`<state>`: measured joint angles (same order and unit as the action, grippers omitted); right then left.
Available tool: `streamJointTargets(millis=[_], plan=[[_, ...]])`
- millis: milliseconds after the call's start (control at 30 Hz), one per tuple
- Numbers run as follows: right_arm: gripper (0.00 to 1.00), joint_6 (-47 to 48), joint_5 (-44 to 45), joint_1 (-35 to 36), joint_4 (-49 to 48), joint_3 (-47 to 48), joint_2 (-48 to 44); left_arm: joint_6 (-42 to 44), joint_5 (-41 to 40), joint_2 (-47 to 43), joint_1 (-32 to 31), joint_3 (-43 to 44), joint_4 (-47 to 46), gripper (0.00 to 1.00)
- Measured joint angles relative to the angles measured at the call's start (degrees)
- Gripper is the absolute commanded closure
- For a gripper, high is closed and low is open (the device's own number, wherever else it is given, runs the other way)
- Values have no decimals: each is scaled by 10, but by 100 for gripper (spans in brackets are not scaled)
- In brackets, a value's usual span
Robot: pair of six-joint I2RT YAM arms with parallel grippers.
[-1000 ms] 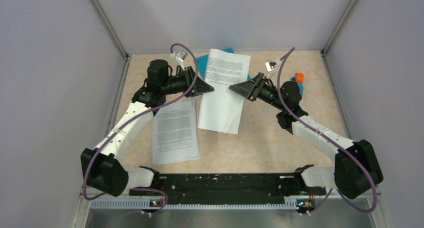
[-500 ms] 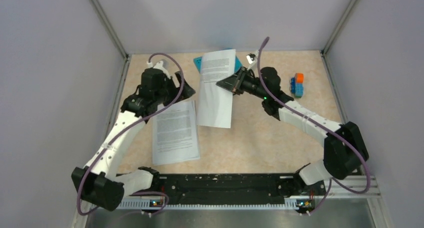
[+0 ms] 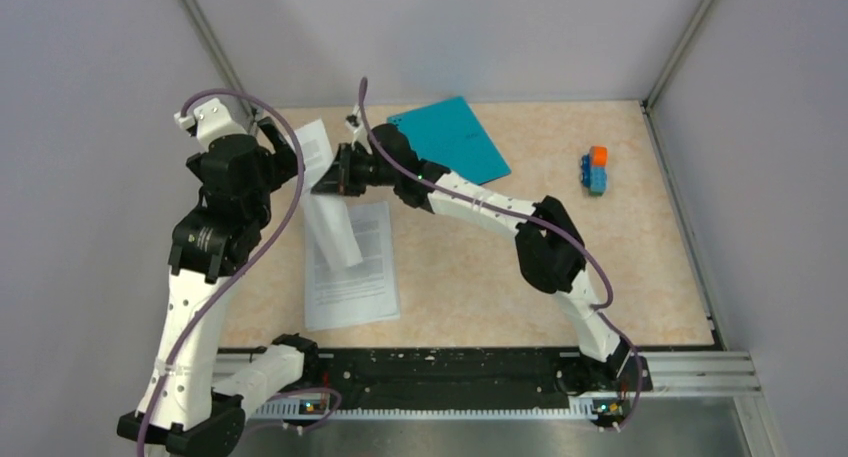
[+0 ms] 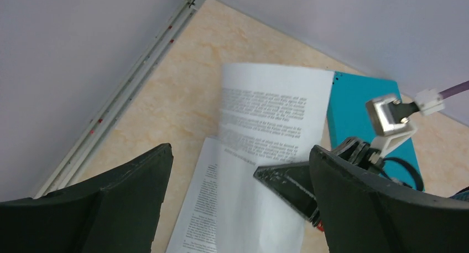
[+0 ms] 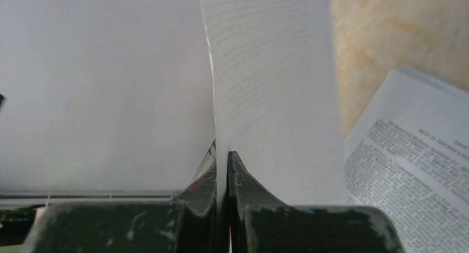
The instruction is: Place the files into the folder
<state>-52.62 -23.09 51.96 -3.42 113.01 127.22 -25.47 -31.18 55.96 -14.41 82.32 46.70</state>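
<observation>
One of the files, a white printed sheet, hangs on edge in the air at the back left, and my right gripper is shut on its side edge. The right wrist view shows both jaws pinched on this sheet. My left gripper stands open and empty a little to the left of the held sheet. Another sheet lies flat on the table below. The teal folder lies closed and flat at the back centre.
An orange-and-blue toy block stack stands at the back right. The right arm stretches across the table middle towards the left. The left wall and its metal rail run close behind the left gripper.
The right gripper shut on the sheet and carried it left, off the folder. The left gripper let go, opened wide and drew back up and to the left.
</observation>
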Motion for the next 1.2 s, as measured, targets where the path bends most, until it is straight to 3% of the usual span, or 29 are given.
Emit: streamJointTargets(millis=[200,467,1200], plan=[[100,-6,-16,6,12,-36,5,10,-4,6,12,-1,5,3],[100,16,17,-39,41,-158,13,3,55,41,20,-94,-6,5],[100,20,60,-14,23,-216,22,-10,123,68,24,-128,-32,6]])
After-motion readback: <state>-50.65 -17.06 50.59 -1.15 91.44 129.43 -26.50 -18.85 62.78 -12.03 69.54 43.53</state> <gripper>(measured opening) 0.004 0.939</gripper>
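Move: The right hand holds the sheet by its right edge. The stack of papers it is bringing it to is centred about 8 cm back, 3 cm to the right and some 21 cm below, with the blue folder roughly 24 cm ahead, 24 cm to the right and as far down. From the empty, wide-open left hand, that stack is about 5 cm back, 11 cm to the right and 34 cm below. Keeping its fingers shut on the right edge of the sheet, the right hand sinks about 20 cm onto the papers while easing some 6 cm to the right, its left-pointing fingers tipping roughly 20 degrees further down, then slows and all but hovers beside the stack's right edge before a last small drop. The left hand comes down with it by about 12 cm, edging slightly forward and right as its fingers tip down, and stays wide open above the far left part of the stack without touching it. ##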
